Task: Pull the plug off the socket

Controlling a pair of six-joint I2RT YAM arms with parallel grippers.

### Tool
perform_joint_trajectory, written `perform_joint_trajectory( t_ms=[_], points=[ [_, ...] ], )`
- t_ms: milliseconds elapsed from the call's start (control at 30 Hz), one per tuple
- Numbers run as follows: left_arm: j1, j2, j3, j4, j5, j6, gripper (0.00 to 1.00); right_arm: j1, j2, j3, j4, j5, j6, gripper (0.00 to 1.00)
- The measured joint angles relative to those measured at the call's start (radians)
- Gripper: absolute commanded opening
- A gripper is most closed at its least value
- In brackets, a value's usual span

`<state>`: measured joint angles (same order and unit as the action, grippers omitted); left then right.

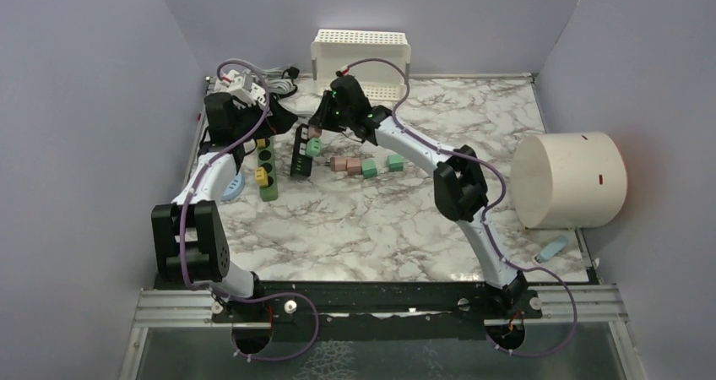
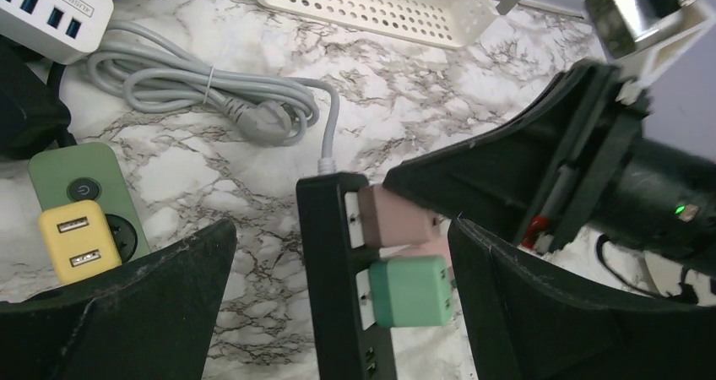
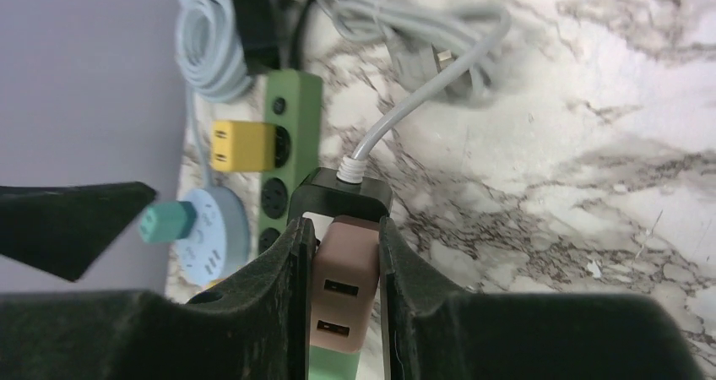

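Note:
A black power strip (image 1: 301, 155) hangs above the table at the back left with a pink plug (image 1: 314, 133) and a green plug (image 1: 313, 148) in its sockets. My right gripper (image 1: 322, 125) is shut on the pink plug (image 3: 344, 279), its pads on both sides, and the plug still sits against the strip (image 3: 342, 190). My left gripper (image 2: 342, 228) is open and just left of the black strip (image 2: 333, 295). The pink plug (image 2: 397, 215) and green plug (image 2: 409, 291) lie beyond its fingers, which touch nothing.
A green power strip (image 1: 267, 173) with yellow plugs (image 2: 76, 241) lies left of the black one. Also around are a blue round socket (image 3: 207, 228), a grey coiled cable (image 2: 211, 93), a white basket (image 1: 360, 55), loose plugs (image 1: 369, 169) and a white cylinder (image 1: 570, 180).

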<state>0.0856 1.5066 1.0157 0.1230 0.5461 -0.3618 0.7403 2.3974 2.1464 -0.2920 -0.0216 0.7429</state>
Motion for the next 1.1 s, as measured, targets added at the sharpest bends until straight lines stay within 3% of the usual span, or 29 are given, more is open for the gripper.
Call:
perform_joint_trajectory(
  t_ms=[500, 767, 833, 933, 1067, 1100],
  points=[
    [0.002, -0.043, -0.155, 0.079, 0.183, -0.087, 0.99, -0.048, -0.088, -0.005, 0.098, -0.069, 0.028, 0.01],
    [-0.066, -0.047, -0.165, 0.063, 0.232, -0.066, 0.95, -0.048, -0.099, -0.018, 0.107, -0.079, 0.035, 0.01],
    [-0.082, -0.047, -0.166, 0.046, 0.234, -0.056, 0.86, -0.048, -0.109, -0.027, 0.11, -0.08, 0.037, 0.01],
    [-0.083, -0.047, -0.169, 0.031, 0.235, -0.044, 0.64, -0.048, -0.129, -0.041, 0.115, -0.081, 0.043, 0.01],
    [-0.082, -0.047, -0.187, 0.016, 0.237, -0.051, 0.02, -0.048, -0.154, -0.048, 0.121, -0.087, 0.042, 0.01],
    [-0.082, -0.047, -0.19, 0.008, 0.219, -0.063, 0.0, -0.048, -0.154, -0.048, 0.121, -0.087, 0.042, 0.01]
  ],
)
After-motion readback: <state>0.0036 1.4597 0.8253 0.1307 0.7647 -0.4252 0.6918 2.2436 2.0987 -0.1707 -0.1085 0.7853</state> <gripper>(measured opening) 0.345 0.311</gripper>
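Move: The black socket strip's middle lies about 7 cm back, 5 cm right and 11 cm below the left hand. From the left hand, the pink plug is about 2 cm back, 8 cm right and 7 cm below, the green plug 6 cm back, 7 cm right and 9 cm below. The right hand already pinches the pink plug; the strip's middle lies 5 cm back, 4 cm left and 5 cm below that hand. Keep the right gripper shut on the pink plug and raise it about 10 cm, quickly at first, then more slowly, tipping the wrist some 15 degrees. Meanwhile bring the open left gripper back and right about 7 cm each way, and down as well, turning it clockwise, then close its fingers across the black socket strip's near part, behind the green plug. ##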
